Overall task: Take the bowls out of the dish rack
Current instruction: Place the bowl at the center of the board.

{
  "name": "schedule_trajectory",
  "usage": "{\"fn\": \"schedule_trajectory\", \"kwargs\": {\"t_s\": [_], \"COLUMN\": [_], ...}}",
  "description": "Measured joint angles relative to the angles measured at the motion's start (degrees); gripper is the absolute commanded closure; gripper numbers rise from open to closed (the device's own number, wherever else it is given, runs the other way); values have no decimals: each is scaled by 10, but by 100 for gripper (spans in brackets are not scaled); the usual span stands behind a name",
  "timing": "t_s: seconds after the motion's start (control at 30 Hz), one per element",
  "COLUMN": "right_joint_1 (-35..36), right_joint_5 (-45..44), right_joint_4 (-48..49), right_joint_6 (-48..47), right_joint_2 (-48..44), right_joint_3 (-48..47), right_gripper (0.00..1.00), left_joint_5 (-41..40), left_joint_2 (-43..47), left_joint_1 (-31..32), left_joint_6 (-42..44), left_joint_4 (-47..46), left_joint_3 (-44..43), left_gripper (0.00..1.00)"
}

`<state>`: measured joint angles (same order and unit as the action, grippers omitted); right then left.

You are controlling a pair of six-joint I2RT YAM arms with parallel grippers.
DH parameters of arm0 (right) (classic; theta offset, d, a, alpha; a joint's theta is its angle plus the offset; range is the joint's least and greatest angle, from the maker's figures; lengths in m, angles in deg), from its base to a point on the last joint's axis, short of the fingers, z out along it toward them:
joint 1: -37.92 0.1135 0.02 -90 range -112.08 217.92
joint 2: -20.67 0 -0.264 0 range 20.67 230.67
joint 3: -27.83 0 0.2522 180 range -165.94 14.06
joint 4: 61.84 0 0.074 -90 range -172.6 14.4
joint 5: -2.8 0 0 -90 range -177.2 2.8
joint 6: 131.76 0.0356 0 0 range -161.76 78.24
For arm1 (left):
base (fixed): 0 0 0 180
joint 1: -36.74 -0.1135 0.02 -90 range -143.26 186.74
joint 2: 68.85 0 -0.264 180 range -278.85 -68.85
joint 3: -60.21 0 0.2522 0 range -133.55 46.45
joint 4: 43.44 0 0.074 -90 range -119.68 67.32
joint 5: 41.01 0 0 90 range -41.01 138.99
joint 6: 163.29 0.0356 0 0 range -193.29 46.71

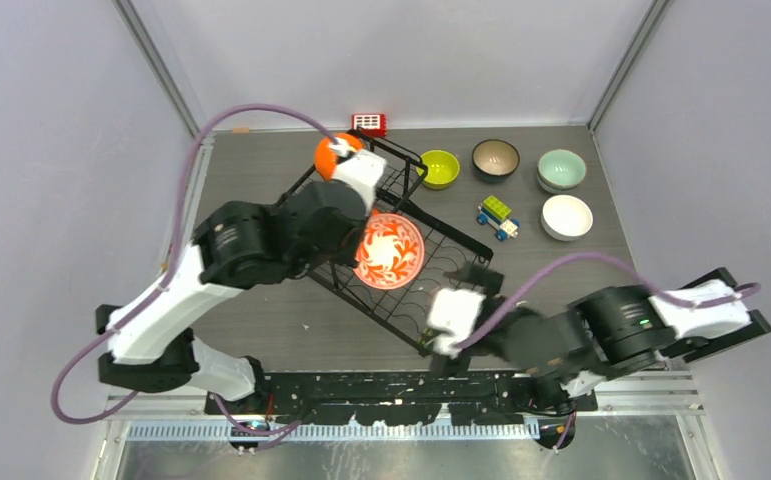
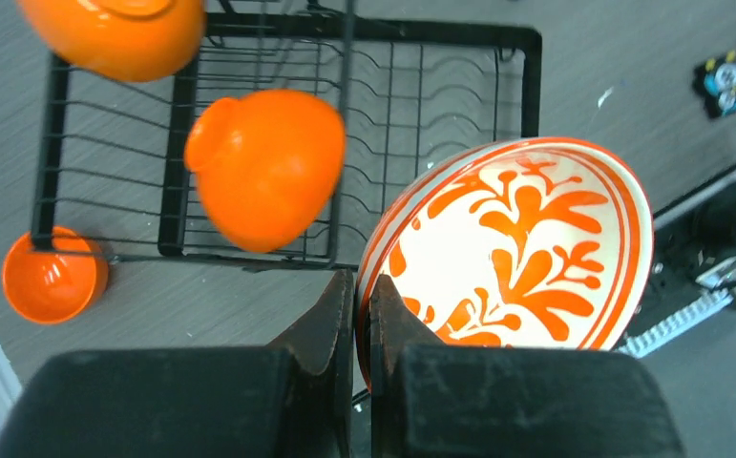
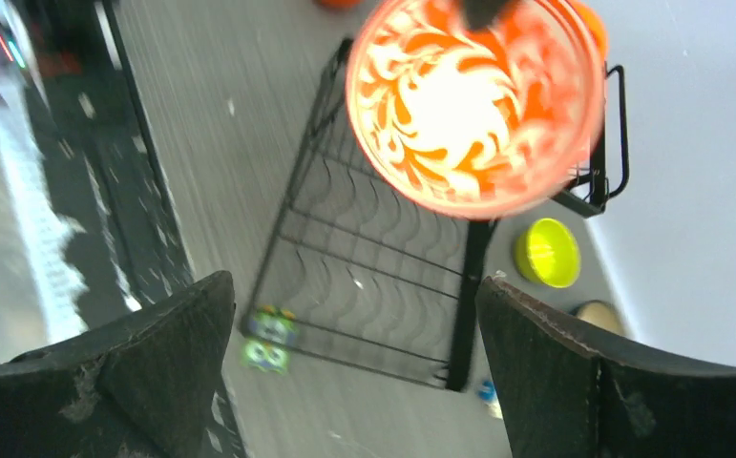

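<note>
My left gripper (image 2: pixel 362 286) is shut on the rim of the white bowl with the orange-red floral pattern (image 2: pixel 516 248), which it holds tilted over the black wire dish rack (image 1: pixel 439 262). In the top view this bowl (image 1: pixel 389 250) sits at the rack's middle, with the left gripper (image 1: pixel 369 222) at its left edge. One orange bowl (image 2: pixel 268 167) leans in the rack (image 2: pixel 421 95), and another (image 2: pixel 115 33) shows at the top edge. My right gripper (image 1: pixel 473 280) hangs open at the rack's near right corner, holding nothing (image 3: pixel 354 296).
Lime green (image 1: pixel 439 168), dark brown (image 1: pixel 496 158), pale mint (image 1: pixel 562 170) and white (image 1: pixel 567 217) bowls stand on the table right of the rack. An orange bowl (image 2: pixel 53 275) rests on the table beside the rack. A toy car (image 1: pixel 498 217) and a red gridded block (image 1: pixel 368 123) lie nearby.
</note>
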<state>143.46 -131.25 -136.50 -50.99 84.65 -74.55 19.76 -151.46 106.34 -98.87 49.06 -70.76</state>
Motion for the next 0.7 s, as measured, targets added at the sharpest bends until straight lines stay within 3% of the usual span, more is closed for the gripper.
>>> {"fn": "schedule_trajectory", "kwargs": {"t_s": [0.1,0.27,0.5,0.7], "right_joint_1": [0,-2,-3,-9], "right_joint_5": [-28,-133,-234,-245], "right_joint_4": [90,210,207,195], "right_joint_6": [57,181,333,342], "right_joint_2": [-94,-170,-143,-82], "right_joint_3": [38,33,-31,-65], "right_gripper": [0,1,5,5], "left_joint_5": [-28,-60,-74,-74], "left_joint_2": [62,130,97,71], "left_joint_1": [-7,-7,-7,-7], "left_joint_6": [-10,-24,-40,-38], "left_joint_4": [-42,-75,-111,-139], "left_joint_3": [47,84,89,97], "left_gripper": [100,100,100,100]}}
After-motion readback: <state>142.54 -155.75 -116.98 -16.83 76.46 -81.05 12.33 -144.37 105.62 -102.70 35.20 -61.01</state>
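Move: The orange-patterned bowl, already pinched by its rim in the left fingers, has its middle about 2 cm ahead, 4 cm right and 2 cm below them. From the empty right hand it lies some 13 cm ahead, 3 cm left and nearly level. From the left hand, the rack's lower tray is 10 cm ahead, 5 cm right and 34 cm below; the board's centre is 23 cm ahead, 4 cm right and 37 cm below; the far orange bowl on the upper tier is 26 cm ahead, 5 cm left and 12 cm below. Upwards by about 13 cm, the right hand swings clear of the bowl, also forward and to the right, then eases a little back left; its wide-open fingers roll through some 70 degrees until they point level, forward-left. The left hand keeps its pinch on the rim, sways up and left, then returns right and sinks partway, rolling its left side down slightly. ##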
